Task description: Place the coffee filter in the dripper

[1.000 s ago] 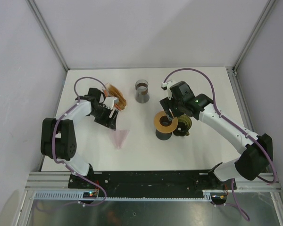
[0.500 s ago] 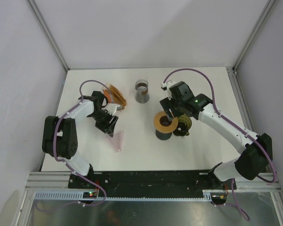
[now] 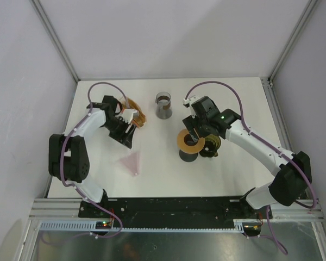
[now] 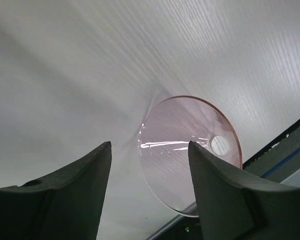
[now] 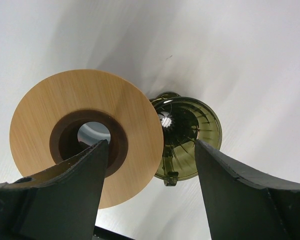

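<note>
The coffee filter (image 3: 131,162), a pink see-through cone with a small hole at its tip, lies on its side on the white table. In the left wrist view the filter (image 4: 190,150) sits just beyond the fingertips, nothing gripping it. My left gripper (image 3: 126,140) hangs open above and behind it; its jaws (image 4: 149,146) hold nothing. The dripper (image 3: 212,145), olive-green and ribbed inside (image 5: 190,137), rests beside a wooden ring stand (image 3: 189,141). My right gripper (image 3: 195,133) hovers open over the stand (image 5: 85,135) and dripper, empty (image 5: 151,142).
A glass beaker (image 3: 163,105) stands at the back centre. An orange-brown holder (image 3: 135,111) sits just behind the left gripper. The table's near edge and black base rail (image 3: 168,205) lie close below the filter.
The left gripper dipped toward the filter, then drew back up and away. The filter shifted slightly left and turned on the table. The right arm barely moved.
</note>
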You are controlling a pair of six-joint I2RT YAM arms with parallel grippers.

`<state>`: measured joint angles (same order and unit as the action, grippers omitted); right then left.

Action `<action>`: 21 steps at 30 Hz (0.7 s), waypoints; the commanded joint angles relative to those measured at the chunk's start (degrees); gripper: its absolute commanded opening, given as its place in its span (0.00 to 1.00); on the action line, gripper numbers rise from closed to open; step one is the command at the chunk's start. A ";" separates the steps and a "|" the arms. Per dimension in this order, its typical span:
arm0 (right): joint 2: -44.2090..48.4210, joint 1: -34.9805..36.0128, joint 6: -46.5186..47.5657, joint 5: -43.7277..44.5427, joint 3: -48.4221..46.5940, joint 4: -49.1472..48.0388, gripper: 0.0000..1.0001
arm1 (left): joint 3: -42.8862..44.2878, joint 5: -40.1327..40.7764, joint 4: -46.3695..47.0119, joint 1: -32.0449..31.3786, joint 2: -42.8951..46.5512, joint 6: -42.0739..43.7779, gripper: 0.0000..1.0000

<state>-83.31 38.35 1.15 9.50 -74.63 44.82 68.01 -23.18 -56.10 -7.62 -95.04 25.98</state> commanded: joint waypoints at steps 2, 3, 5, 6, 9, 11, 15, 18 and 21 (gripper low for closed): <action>-0.61 0.92 0.65 1.91 -2.36 0.53 0.74 | 6.53 -4.94 0.58 2.29 4.70 -0.17 0.71; -0.67 0.97 0.63 2.09 -2.36 0.62 0.74 | 6.92 -6.26 0.52 2.32 5.97 0.20 0.72; -0.79 1.01 0.55 2.34 -2.36 0.71 0.74 | 6.75 -10.48 0.23 2.03 8.59 1.33 0.78; -0.75 1.02 0.54 2.44 -2.36 0.67 0.74 | 6.20 -11.54 0.04 1.31 9.72 1.92 0.80; -0.60 1.03 0.57 2.53 -2.41 0.31 0.74 | 3.68 -10.24 -0.62 -1.99 12.94 3.42 0.84; -0.62 1.03 0.67 2.52 -2.42 0.04 0.74 | 1.84 -8.64 -1.37 -4.04 13.87 3.98 0.85; -0.63 1.07 0.65 2.35 -2.37 -0.08 0.74 | -0.66 -6.51 -2.35 -5.06 14.36 4.78 0.88; -0.63 1.10 0.55 2.31 -2.36 0.04 0.74 | -1.64 -6.17 -2.42 -5.27 14.05 5.36 0.88; -0.70 1.22 0.40 2.31 -2.36 0.09 0.74 | -2.06 -7.56 -2.39 -5.60 13.04 5.98 0.89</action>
<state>-83.94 39.16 1.17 11.05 -74.63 45.50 66.17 -29.67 -57.98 -12.86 -81.60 29.76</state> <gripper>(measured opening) 0.742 0.883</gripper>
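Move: The clear pink cone lies on the table about 6 cm back from my left hand, 2 cm to its right and 5 cm below. Ahead of that hand by some 12 cm stand the brown paper filters, about 1 cm to its right; the wooden ring on its cup is roughly 21 cm to the right and 1 cm back. From my right hand the cone is about 21 cm left, 8 cm back and 15 cm down. I lift my empty left hand about 8 cm off the table beside the pink cone, edging some 3 cm forward at first, then swing it back and to the right above the cone and begin to sink about 2 cm. Meanwhile I spread the fingers wider, swing their tips forward and right and turn the hand about 10 degrees clockwise. ##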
